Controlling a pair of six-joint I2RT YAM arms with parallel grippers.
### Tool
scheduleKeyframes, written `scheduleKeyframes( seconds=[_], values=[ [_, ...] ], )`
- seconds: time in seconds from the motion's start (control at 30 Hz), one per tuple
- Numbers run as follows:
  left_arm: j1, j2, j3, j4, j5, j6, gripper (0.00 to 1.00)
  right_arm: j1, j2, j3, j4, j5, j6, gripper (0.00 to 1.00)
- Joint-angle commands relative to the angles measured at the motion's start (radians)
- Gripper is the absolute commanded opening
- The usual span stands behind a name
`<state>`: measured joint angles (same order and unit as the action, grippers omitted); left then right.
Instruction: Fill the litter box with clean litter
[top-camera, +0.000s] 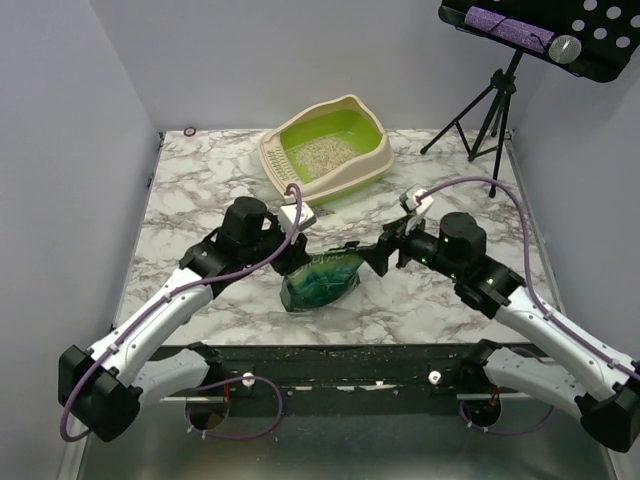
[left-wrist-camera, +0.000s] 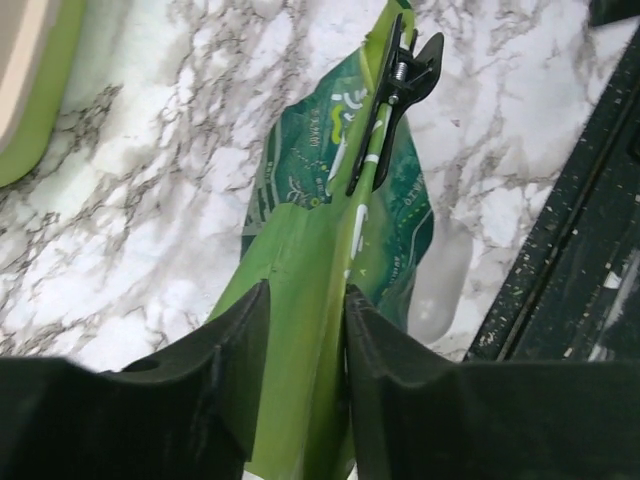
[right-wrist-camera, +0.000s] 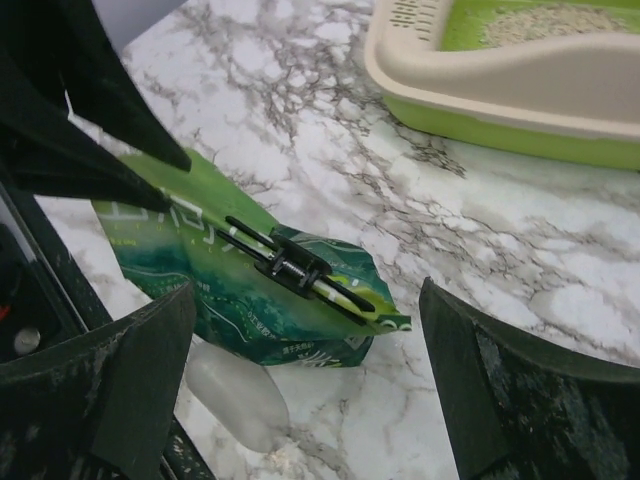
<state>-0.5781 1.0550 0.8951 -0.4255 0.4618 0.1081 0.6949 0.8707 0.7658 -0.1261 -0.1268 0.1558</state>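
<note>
The litter box (top-camera: 377, 128) stands at the back of the marble table, lime-green inside, with a patch of pale litter (top-camera: 322, 152) in it. A green printed bag (top-camera: 320, 280) stands near the front edge, its folded top pinched by a black clip (left-wrist-camera: 395, 85). My left gripper (left-wrist-camera: 305, 300) straddles the bag's top fold, its jaws parted with the fold between them. My right gripper (right-wrist-camera: 305, 290) hangs wide open beside the clip end (right-wrist-camera: 290, 265) of the bag (right-wrist-camera: 170, 250), holding nothing. The box (right-wrist-camera: 480, 70) and litter (right-wrist-camera: 540, 22) lie beyond it.
A clear plastic scoop (right-wrist-camera: 235, 395) lies on the table against the bag's near side. A tripod stand (top-camera: 495, 100) with a black tray (top-camera: 540, 35) stands at the back right. Spilled grains dot the black front rail (top-camera: 350, 352).
</note>
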Motion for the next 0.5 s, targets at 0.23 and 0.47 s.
scheduleKeyframes(
  seconds=[0.23, 0.47],
  values=[
    [-0.009, -0.134, -0.09, 0.155, -0.42, -0.091, 0.56, 0.008, 0.217, 0.187, -0.141, -0.347, -0.638, 1.0],
    [-0.057, -0.309, -0.159, 0.238, -0.653, -0.146, 0.64, 0.006, 0.258, 0.289, -0.276, -0.419, -0.855, 1.0]
  ],
)
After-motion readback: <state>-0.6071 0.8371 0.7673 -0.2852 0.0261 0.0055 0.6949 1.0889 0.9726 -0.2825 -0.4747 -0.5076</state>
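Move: The bag of litter stands between my hands, its top edge clipped. From my right hand the black clip is about 9 cm to the left, 3 cm ahead and 6 cm lower, with the bag's middle roughly 15 cm left, 2 cm back and 14 cm down. The litter box lies some 32 cm ahead and 13 cm left of it. For my left hand, the bag's middle is 5 cm right, 1 cm back and 9 cm down. I swing my wide-open right hand about 4 cm left towards the clipped end of the bag, dipping a little and coming back up, while the wrist rolls and the fingers turn some 30 degrees counter-clockwise to point mostly left. My left hand, already loosened, opens further, comes free of the bag's left top edge and backs off left, forward and finally up. ##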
